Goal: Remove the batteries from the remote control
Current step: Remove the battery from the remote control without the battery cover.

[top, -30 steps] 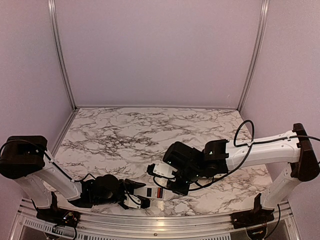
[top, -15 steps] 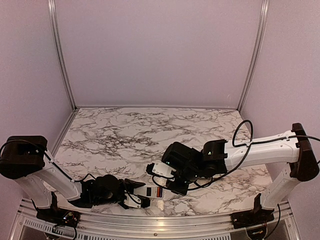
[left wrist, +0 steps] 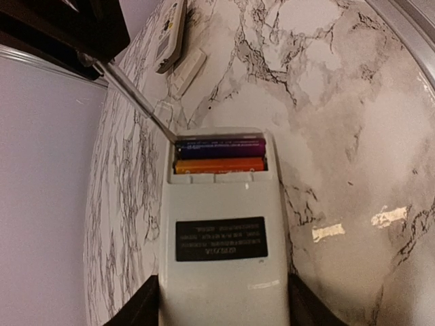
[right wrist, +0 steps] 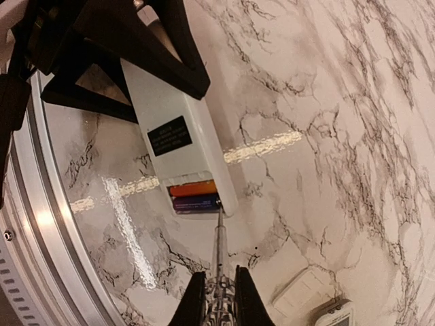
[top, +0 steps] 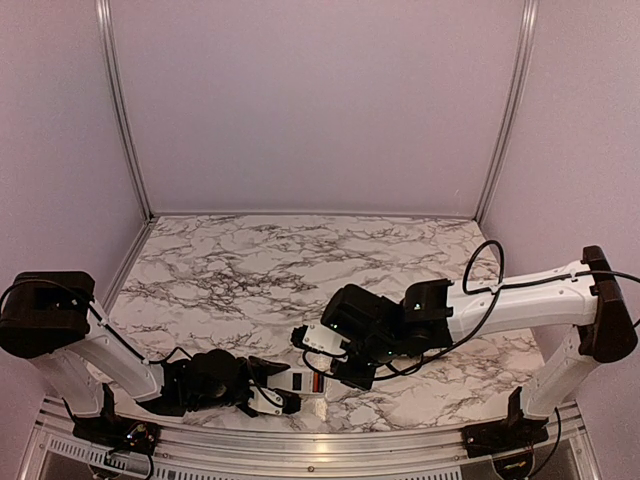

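My left gripper (left wrist: 224,305) is shut on the remote control (left wrist: 221,272), one dark finger on each side; it lies back up near the table's front edge (top: 305,385). Its battery bay is uncovered. Two batteries lie side by side inside: an orange one (left wrist: 219,165) and a dark blue one (left wrist: 221,147). My right gripper (right wrist: 219,292) is shut on a thin metal rod tool (right wrist: 219,244). The rod's tip sits at the bay's corner, against the end of the dark blue battery (right wrist: 197,202), with the orange battery (right wrist: 192,188) beside it.
A second white remote (left wrist: 170,34) and a flat white cover piece (left wrist: 187,71) lie on the marble beyond the held remote, under the right arm (top: 380,325). The aluminium rail (right wrist: 27,204) runs along the near edge. Walls close in the table's sides and back.
The right arm has crept slightly to the left with the rod. The left arm and the remote have not moved.
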`<state>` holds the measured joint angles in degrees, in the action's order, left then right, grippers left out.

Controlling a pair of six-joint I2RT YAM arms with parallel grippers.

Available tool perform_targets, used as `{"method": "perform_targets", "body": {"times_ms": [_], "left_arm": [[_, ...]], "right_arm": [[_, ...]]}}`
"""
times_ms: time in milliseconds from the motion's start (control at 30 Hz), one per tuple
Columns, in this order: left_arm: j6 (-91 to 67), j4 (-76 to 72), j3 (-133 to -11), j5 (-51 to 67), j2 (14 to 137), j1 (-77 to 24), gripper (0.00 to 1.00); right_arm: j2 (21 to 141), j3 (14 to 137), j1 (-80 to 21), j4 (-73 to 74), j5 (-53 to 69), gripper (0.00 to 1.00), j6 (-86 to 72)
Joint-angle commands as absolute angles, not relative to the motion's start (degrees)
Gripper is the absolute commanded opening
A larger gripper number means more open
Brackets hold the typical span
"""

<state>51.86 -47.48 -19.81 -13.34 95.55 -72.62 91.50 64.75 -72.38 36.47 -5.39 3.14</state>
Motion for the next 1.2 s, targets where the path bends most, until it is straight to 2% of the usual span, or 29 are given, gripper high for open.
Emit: {"method": "perform_targets", "body": {"times_ms": [0,700,1167], "left_arm": [[49.8,-52.2,-23.6,-23.4,96.2,-70.4,0.0],[49.4,-52.2,-23.9,-24.5,96.1,-70.0,0.0],[49.4,-52.1,-23.7,-24.0,95.9,-70.0,0.0]], "right_arm": [[94.4,64.3,-76.3,38.7,7.5,0.0,2.5],[94.5,64.3,-77.1,39.0,7.1,0.0,1.5],[91.9,63.4,-77.1,37.0,2.3,0.0,0.4]]}}
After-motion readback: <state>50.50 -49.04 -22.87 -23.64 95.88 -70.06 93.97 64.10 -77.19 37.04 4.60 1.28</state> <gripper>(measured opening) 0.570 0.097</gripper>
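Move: The screwdriver in the right hand already has its tip at the forward end of the purple battery, whose middle is about 4 cm to this hand's left, 1 cm forward and 8 cm below. From the left hand, holding the remote, that battery is roughly 8 cm right, 3 cm forward and 3 cm lower. The orange battery is 1 cm nearer the left hand; the loose cover is about 12 cm right of the purple one and 7 cm farther out, and the other remote some 9 cm beyond and 21 cm right of it. With both grips kept, the screwdriver tip at first goes on bearing against the forward end of the purple battery while the hands hardly stir. Then the two spring apart: the right hand shoots back about 6 cm towards the table's near edge, rising slightly before ending 2 cm lower and about 1 cm left, its fingertips swinging back some 10 degrees, while the left hand jerks the remote nearly 5 cm forward and 2.5 cm up, turning counter-clockwise, and both then come to rest. ##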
